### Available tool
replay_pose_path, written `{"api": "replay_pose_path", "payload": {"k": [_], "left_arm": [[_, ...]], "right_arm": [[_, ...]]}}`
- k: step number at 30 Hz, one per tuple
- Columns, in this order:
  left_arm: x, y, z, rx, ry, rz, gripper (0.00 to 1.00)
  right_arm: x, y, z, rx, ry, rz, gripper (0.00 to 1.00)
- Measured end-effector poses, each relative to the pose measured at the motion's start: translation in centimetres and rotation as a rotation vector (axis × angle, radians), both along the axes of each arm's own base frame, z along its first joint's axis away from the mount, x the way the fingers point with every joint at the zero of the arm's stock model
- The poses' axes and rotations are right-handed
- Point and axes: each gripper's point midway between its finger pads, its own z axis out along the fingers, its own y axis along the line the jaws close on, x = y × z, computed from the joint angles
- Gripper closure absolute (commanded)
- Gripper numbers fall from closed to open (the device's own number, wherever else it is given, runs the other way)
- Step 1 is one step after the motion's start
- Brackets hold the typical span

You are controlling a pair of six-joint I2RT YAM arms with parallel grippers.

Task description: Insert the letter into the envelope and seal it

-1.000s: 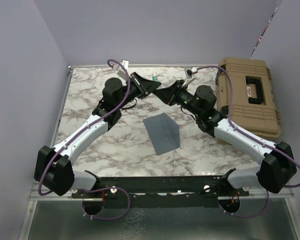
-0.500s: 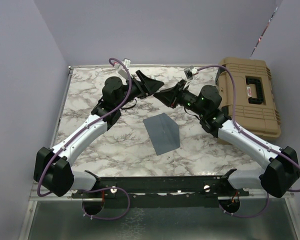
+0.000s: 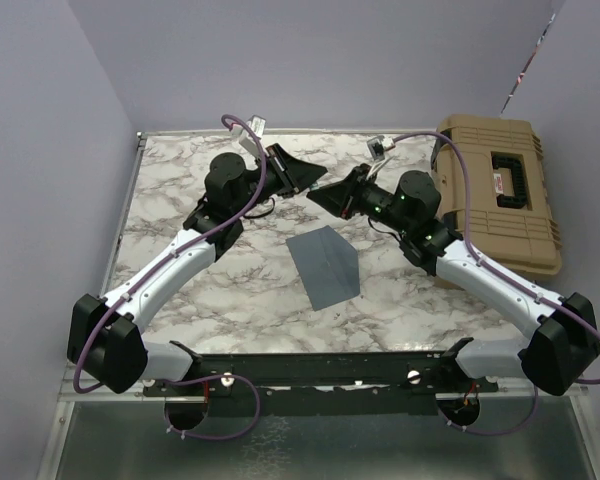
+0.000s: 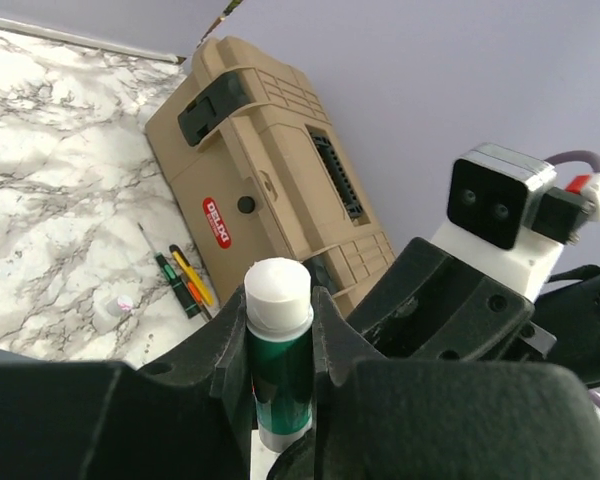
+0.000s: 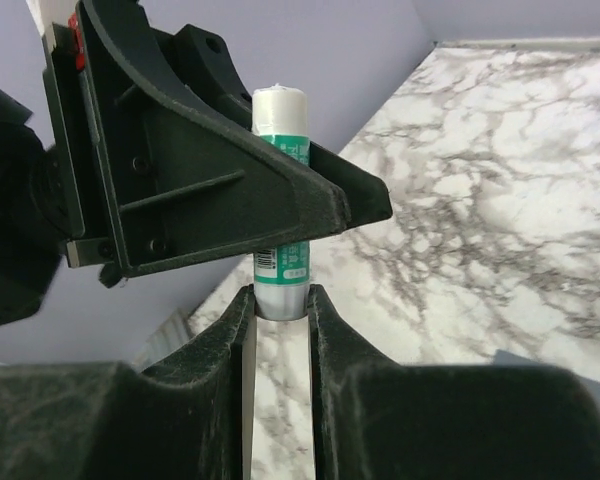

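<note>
The slate-blue envelope (image 3: 325,265) lies flat mid-table, below both grippers. The letter is out of view. A green glue stick (image 4: 280,350) with its white cap on is held between the two grippers, which meet nose to nose above the back of the table. My left gripper (image 4: 280,305) is shut on the stick's green body just under the cap. My right gripper (image 5: 280,298) is shut on the stick's white base end (image 5: 280,295). From above, the left gripper (image 3: 308,180) and right gripper (image 3: 322,193) touch tips, hiding the stick.
A tan hard case (image 3: 495,190) with a black handle stands at the back right, also in the left wrist view (image 4: 260,180). Several slim tools and a small pale round piece (image 4: 125,303) lie on the marble beside it.
The right wrist has shifted a little right and the left gripper's tip slightly up; both stay joined at the back. The envelope has not moved.
</note>
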Motion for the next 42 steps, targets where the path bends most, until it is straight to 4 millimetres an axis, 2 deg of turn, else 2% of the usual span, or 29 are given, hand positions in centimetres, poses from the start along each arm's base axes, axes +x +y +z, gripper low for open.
{"api": "replay_pose_path", "payload": {"k": [4, 11, 19, 23, 24, 25, 28, 30, 33, 37, 39, 42], "left_arm": [[-0.6, -0.3, 1.2, -0.025, -0.047, -0.043, 1.0], [-2.4, -1.0, 4.3, -0.081, -0.172, -0.148, 1.0], [-5.5, -1.5, 10.4, -0.167, -0.347, -0.265, 1.0], [-6.4, -1.4, 11.5, -0.177, -0.394, -0.293, 1.0], [-6.5, -1.4, 11.5, -0.178, -0.399, -0.296, 1.0], [-6.6, -1.4, 11.6, -0.179, -0.405, -0.3, 1.0], [-6.9, -1.4, 12.0, -0.181, -0.426, -0.313, 1.0], [-7.0, -1.4, 12.2, -0.182, -0.437, -0.314, 1.0], [-6.8, -0.9, 12.8, -0.19, -0.454, -0.296, 1.0], [-6.6, -0.6, 13.1, -0.2, -0.452, -0.279, 1.0], [-6.6, -0.6, 13.1, -0.202, -0.448, -0.275, 1.0], [-6.5, -0.6, 13.2, -0.204, -0.449, -0.269, 1.0]], "right_arm": [[-0.5, 0.2, 1.0, 0.106, 0.09, 0.02, 1.0], [-2.3, -0.5, 3.7, 0.435, 0.244, 0.089, 1.0], [-4.8, -1.7, 9.2, 0.801, 0.349, 0.283, 1.0], [-5.5, -1.8, 10.2, 0.908, 0.396, 0.388, 1.0], [-5.6, -1.8, 10.3, 0.917, 0.406, 0.399, 0.97], [-5.6, -1.8, 10.3, 0.922, 0.415, 0.407, 0.89], [-6.0, -2.0, 10.6, 0.929, 0.411, 0.423, 0.49], [-6.2, -2.2, 11.0, 0.925, 0.386, 0.416, 0.34], [-6.9, -3.0, 12.0, 0.876, 0.288, 0.372, 0.28], [-7.7, -3.6, 12.9, 0.689, 0.083, 0.242, 0.25], [-7.5, -3.9, 13.1, 0.577, -0.024, 0.171, 0.25], [-6.6, -4.1, 12.5, 0.413, -0.154, 0.063, 0.25]]}}
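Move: Both my hands hold the glue stick upright between them: my left has its green barrel at the stick's middle, my right its lower end, with the middle some 3 cm above that grip. The closed envelope lies about 33 cm below, roughly 3 cm back from my left hand and 1 cm to its right. About 22 cm to my left hand's right and 3 cm farther out lie the hand tools; the tan case stands some 37 cm right and 10 cm ahead. I lift the glue stick with both hands, up about 10 cm and some 6 cm back, my left fingers tipping upward and my right wrist rolling over hard, 50 degrees or so. Then my right fingers open and let go of the lower end, and that hand draws a few centimetres off to my right, rolling back, while my left keeps its hold and eases slightly higher. ##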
